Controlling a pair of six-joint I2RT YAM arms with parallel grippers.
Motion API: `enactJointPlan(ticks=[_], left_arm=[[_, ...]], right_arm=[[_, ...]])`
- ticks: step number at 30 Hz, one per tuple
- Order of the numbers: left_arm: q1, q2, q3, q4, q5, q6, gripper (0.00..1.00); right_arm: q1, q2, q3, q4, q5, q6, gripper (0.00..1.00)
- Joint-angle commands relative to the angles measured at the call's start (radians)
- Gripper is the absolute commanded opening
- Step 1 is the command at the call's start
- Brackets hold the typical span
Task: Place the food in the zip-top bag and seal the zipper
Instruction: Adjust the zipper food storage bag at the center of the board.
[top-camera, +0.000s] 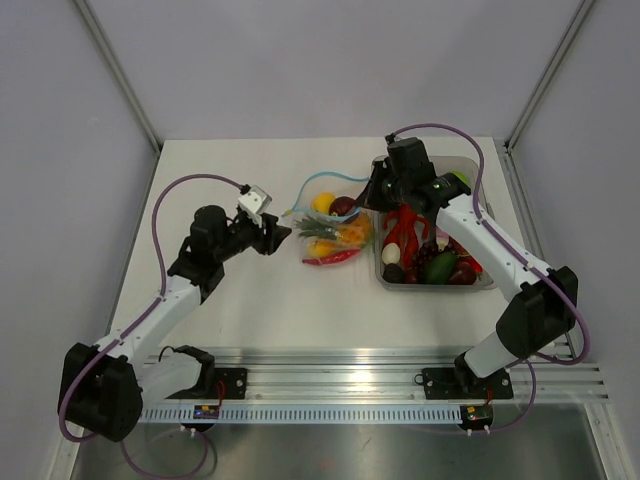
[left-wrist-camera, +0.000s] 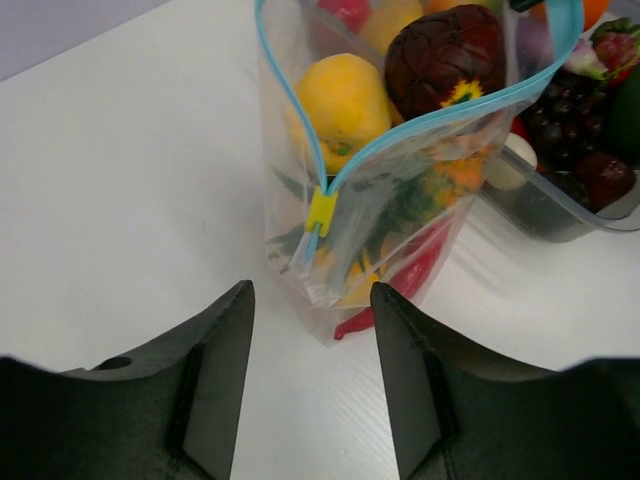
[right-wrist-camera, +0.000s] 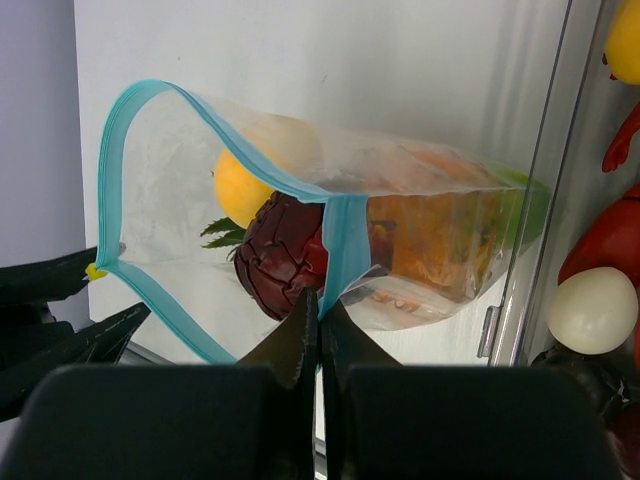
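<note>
The zip-top bag (top-camera: 332, 232) lies mid-table, its mouth gaping. Inside it is food: a yellow fruit (left-wrist-camera: 345, 95), a dark red fruit (left-wrist-camera: 445, 55) and a red chili (left-wrist-camera: 400, 290). The blue zipper (left-wrist-camera: 440, 115) runs round the mouth, with a yellow slider (left-wrist-camera: 321, 210) at its near-left end. My left gripper (left-wrist-camera: 312, 300) is open just short of that slider corner, touching nothing. My right gripper (right-wrist-camera: 320, 300) is shut on the zipper strip (right-wrist-camera: 345, 240) at the bag's right end. More food (top-camera: 430, 255) fills the clear tub (top-camera: 487, 283).
The rigid clear tub (right-wrist-camera: 545, 150) stands right beside the bag, with a white egg (right-wrist-camera: 593, 310) and red pieces inside. The left gripper's fingers (right-wrist-camera: 60, 280) show at the left of the right wrist view. Metal frame posts rise at the table's back corners.
</note>
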Motion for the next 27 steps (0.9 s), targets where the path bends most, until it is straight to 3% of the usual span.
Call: enactJointPlan(ticks=[1, 3, 8, 11, 12, 14, 17, 20, 23, 27], left_arm=[[0.003, 0.005, -0.008, 0.159, 0.127, 0.023, 0.49], [0.003, 0.048, 0.011, 0.138, 0.144, 0.023, 0.39], [0.003, 0.096, 0.002, 0.217, 0.137, -0.076, 0.39], [0.003, 0.089, -0.028, 0.276, 0.123, -0.092, 0.33], [0.003, 0.089, -0.029, 0.277, 0.12, -0.092, 0.16], [0.003, 0.089, -0.025, 0.279, 0.108, -0.092, 0.0], [0.003, 0.082, -0.023, 0.281, 0.129, -0.098, 0.0], [0.003, 0.056, -0.019, 0.27, 0.198, -0.099, 0.0], [0.003, 0.031, -0.035, 0.29, 0.244, -0.098, 0.0], [0.003, 0.025, -0.037, 0.302, 0.296, -0.092, 0.0]], right_arm=[[-0.009, -0.032, -0.007, 0.054, -0.035, -0.01, 0.0], [-0.008, -0.028, -0.007, 0.062, -0.054, -0.005, 0.0], [-0.009, -0.028, -0.016, 0.077, -0.065, 0.0, 0.0], [-0.009, -0.026, -0.01, 0.062, -0.058, -0.007, 0.0], [-0.009, -0.025, -0.011, 0.062, -0.058, -0.007, 0.0], [-0.008, -0.028, -0.017, 0.073, -0.063, -0.002, 0.0], [-0.009, -0.038, -0.04, 0.08, -0.074, -0.011, 0.02], [-0.006, -0.061, -0.028, 0.024, -0.006, -0.057, 0.18], [0.014, -0.112, 0.012, -0.019, 0.089, -0.181, 0.22], [0.031, -0.152, 0.065, -0.05, 0.094, -0.338, 0.42]])
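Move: Just ahead of the left hand's half-open fingers, the bag's yellow slider corner stands about 2 cm ahead, 3 cm to the right and roughly 1 cm above. The yellow fruit in the bag is some 9 cm right and 4 cm ahead of that hand, the pineapple about 11 cm right, level, both lower. The right hand already pinches the rim's right corner; the dark red ball lies about 5 cm to its left, straight across, some 8 cm below. Closing fully at the bag's corner just under the yellow slider, the left hand eases about 2 cm right to take it, then, shut, draws back and up a couple of centimetres and on to the right, turning about 10 degrees clockwise. The right hand holds the opposite rim corner almost still, then opens about a third and starts off to the right, back and up, about 3 cm. ##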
